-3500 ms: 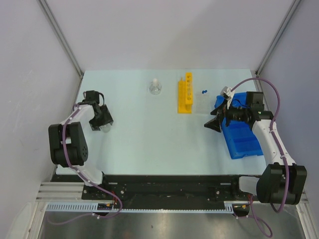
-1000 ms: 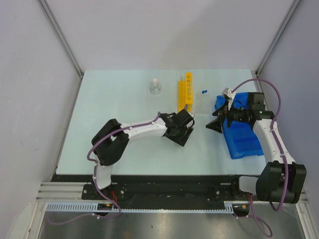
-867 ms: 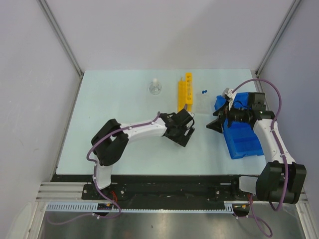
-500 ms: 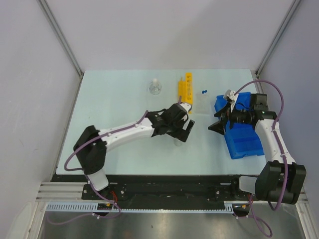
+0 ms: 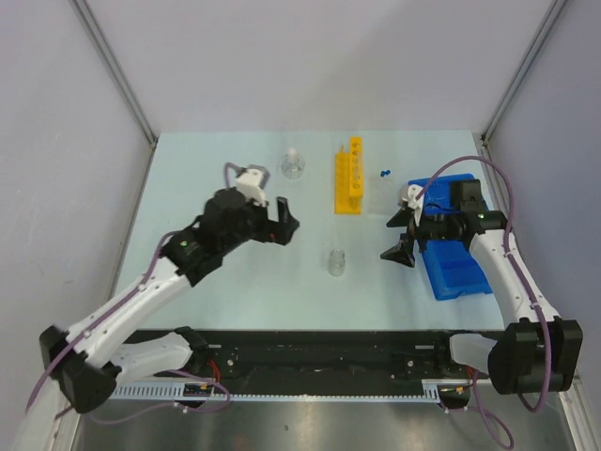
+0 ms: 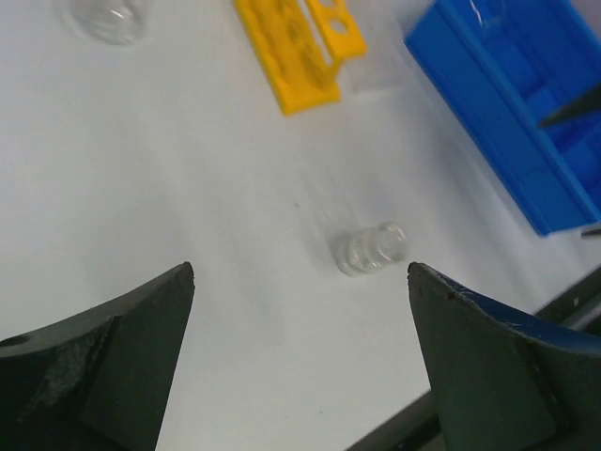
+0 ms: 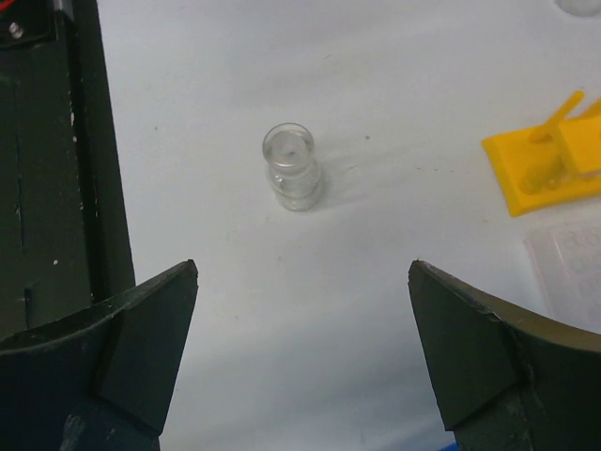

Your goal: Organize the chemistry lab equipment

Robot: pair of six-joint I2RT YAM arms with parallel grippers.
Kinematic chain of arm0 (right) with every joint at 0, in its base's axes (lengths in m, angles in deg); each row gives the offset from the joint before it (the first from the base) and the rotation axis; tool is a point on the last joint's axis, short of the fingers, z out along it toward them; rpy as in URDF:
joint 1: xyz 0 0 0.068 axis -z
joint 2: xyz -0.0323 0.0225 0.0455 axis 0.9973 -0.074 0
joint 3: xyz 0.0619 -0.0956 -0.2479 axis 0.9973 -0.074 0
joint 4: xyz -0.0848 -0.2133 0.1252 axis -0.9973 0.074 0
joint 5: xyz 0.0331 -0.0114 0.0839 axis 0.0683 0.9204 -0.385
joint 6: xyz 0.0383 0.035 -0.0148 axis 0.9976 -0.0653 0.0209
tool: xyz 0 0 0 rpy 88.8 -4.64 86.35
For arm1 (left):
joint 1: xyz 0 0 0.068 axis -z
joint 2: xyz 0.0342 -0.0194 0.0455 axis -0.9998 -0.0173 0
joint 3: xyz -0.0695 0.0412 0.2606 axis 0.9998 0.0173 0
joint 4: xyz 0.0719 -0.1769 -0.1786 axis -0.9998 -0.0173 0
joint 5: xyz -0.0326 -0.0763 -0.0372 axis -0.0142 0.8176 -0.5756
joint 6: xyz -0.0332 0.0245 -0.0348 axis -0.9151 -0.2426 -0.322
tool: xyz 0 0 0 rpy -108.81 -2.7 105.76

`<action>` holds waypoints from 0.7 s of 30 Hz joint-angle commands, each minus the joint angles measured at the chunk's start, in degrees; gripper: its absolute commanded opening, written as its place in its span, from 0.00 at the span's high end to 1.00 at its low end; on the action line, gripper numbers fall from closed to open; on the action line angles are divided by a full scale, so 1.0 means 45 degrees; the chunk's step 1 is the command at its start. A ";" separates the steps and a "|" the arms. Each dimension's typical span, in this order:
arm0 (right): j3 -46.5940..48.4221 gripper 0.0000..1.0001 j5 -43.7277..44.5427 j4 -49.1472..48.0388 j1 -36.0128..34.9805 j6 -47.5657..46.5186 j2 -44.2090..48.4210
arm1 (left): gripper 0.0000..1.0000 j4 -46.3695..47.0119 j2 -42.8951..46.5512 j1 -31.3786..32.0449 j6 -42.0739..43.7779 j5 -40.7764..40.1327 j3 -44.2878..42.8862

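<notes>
A small clear beaker (image 5: 336, 263) stands upright and alone on the table, between my two grippers. My left gripper (image 5: 285, 223) is open, left of it and raised, with nothing between its fingers; its wrist view shows the beaker (image 6: 371, 249) ahead, apart from the jaws. My right gripper (image 5: 396, 237) is open to the right of the beaker (image 7: 293, 167), over the blue bin's (image 5: 453, 254) left edge. The yellow rack (image 5: 351, 176) lies at the back, the stoppered flask (image 5: 293, 165) to its left. Blue tube caps (image 5: 385, 173) show right of the rack.
A clear tray (image 6: 376, 75) lies beside the rack's near end, also seen as the tray (image 7: 565, 258) in the right wrist view. The black front rail (image 7: 47, 141) runs along the near table edge. Grey walls enclose the table on three sides.
My left gripper opened, left the beaker standing on the table and drew back left and upward. My right gripper shifted a little left toward the beaker.
</notes>
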 commanded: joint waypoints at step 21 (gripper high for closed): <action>0.1680 0.00 0.7556 -0.0643 -0.6389 -0.0047 -0.3023 | 0.00 -0.0838 0.3072 -0.4912 0.2879 -0.1249 0.2347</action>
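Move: The upright glass vial stands about 12 cm to the right hand's left, roughly level with it fore and aft and some 16 cm below. The yellow rack's middle is about 30 cm ahead of the right hand and 7 cm left; the clear box lies some 26 cm ahead and 3 cm right. The blue tray's middle is 10 cm ahead and 22 cm right. From the left hand, the vial is 11 cm right, 1 cm back and 20 cm below. Down and to its left, about 6 cm each way, the right hand swings in towards the glass vial, dipping back a little and then forward again, its open fingers tipping nearly 30 degrees steeper towards the table. Meanwhile the empty left hand clears off to its left, away from the vial, first rising and then sinking, turning counter-clockwise, fingers wide open. Neither hand touches the vial. ##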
